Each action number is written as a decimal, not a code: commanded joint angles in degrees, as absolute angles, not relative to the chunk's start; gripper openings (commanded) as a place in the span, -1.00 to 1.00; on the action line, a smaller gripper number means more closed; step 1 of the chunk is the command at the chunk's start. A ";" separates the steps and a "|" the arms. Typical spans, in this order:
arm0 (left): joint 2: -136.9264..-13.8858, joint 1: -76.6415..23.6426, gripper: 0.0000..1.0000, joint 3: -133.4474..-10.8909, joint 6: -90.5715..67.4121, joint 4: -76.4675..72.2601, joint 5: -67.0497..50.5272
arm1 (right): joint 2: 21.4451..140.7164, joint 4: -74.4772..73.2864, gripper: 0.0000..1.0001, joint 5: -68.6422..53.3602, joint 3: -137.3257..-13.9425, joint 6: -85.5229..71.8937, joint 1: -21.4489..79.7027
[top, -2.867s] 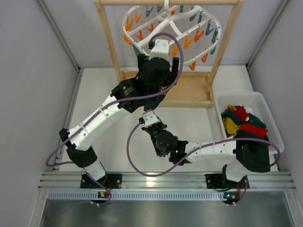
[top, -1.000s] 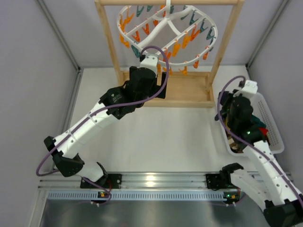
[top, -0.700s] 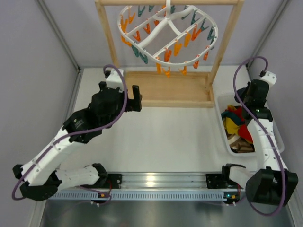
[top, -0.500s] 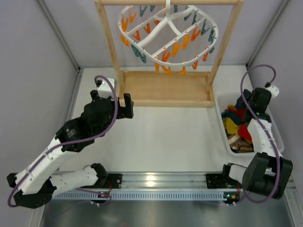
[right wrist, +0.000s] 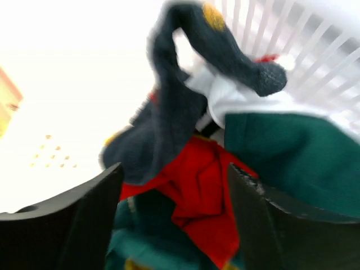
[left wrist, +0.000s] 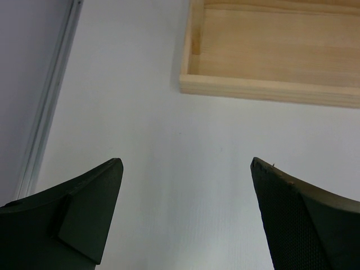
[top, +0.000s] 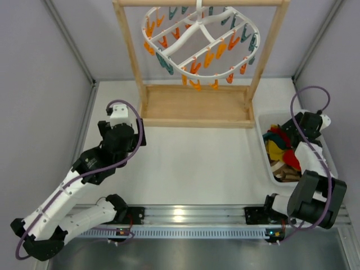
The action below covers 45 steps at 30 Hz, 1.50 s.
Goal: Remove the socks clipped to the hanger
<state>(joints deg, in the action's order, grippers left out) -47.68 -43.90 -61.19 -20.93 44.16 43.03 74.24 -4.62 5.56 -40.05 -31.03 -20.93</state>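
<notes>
The hanger [top: 198, 42], a white oval ring fringed with orange and teal clips, hangs from the wooden stand at the top; only clips show on it. The socks [top: 282, 145] lie piled in the white basket [top: 331, 164] at the right. My right gripper [right wrist: 174, 166] hovers open over that pile, nothing between its fingers. Just beyond them are a blurred dark sock [right wrist: 185, 84], a red sock [right wrist: 211, 194] and a teal one [right wrist: 292, 152]. My left gripper [left wrist: 185, 163] is wide open and empty over bare table, near the stand's left corner.
The wooden stand's flat base [top: 197, 106] and two uprights sit at the back centre; its corner [left wrist: 194, 84] lies ahead of the left fingers. The slatted basket wall [right wrist: 315, 39] rises behind the socks. Grey walls close both sides, and a metal rail [top: 180, 216] runs along the near edge.
The left arm drew back from the hanger toward the near left. The right arm swung further over the basket, its jaws opened, and the dark sock now lies loose on the pile.
</notes>
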 commanded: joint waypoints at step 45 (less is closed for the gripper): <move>-26.19 -19.51 0.98 -52.29 -11.25 38.31 16.17 | 25.93 -47.89 0.99 9.48 -60.99 -3.08 10.81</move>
<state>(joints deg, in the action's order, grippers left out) -25.21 -19.77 -49.47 -12.88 36.86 18.22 26.94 -44.71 6.96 -59.61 -4.84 8.84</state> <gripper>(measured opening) 0.990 0.993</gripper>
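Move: The dark blue sock I have just let go lies about 5 cm ahead of my right hand, 2 cm to its right and some 3 cm lower, by the basket's far rim. The red sock is right below that hand, about 4 cm down; the green sock is 6 cm to its right and 2 cm back, the yellow sock 8 cm back and 9 cm left. From my left hand, the dark blue sock is roughly 64 cm right, 14 cm ahead and 21 cm below. I spread my right fingers fully and lift that hand out of the basket, nearly straight up for some 15 cm, then swing it left while still climbing and draw it back, the wrist turning about 40 degrees counter-clockwise and tipping upward. My empty left hand goes left about 6 cm, drifts partly back right, then retreats towards its base, fingers open. ##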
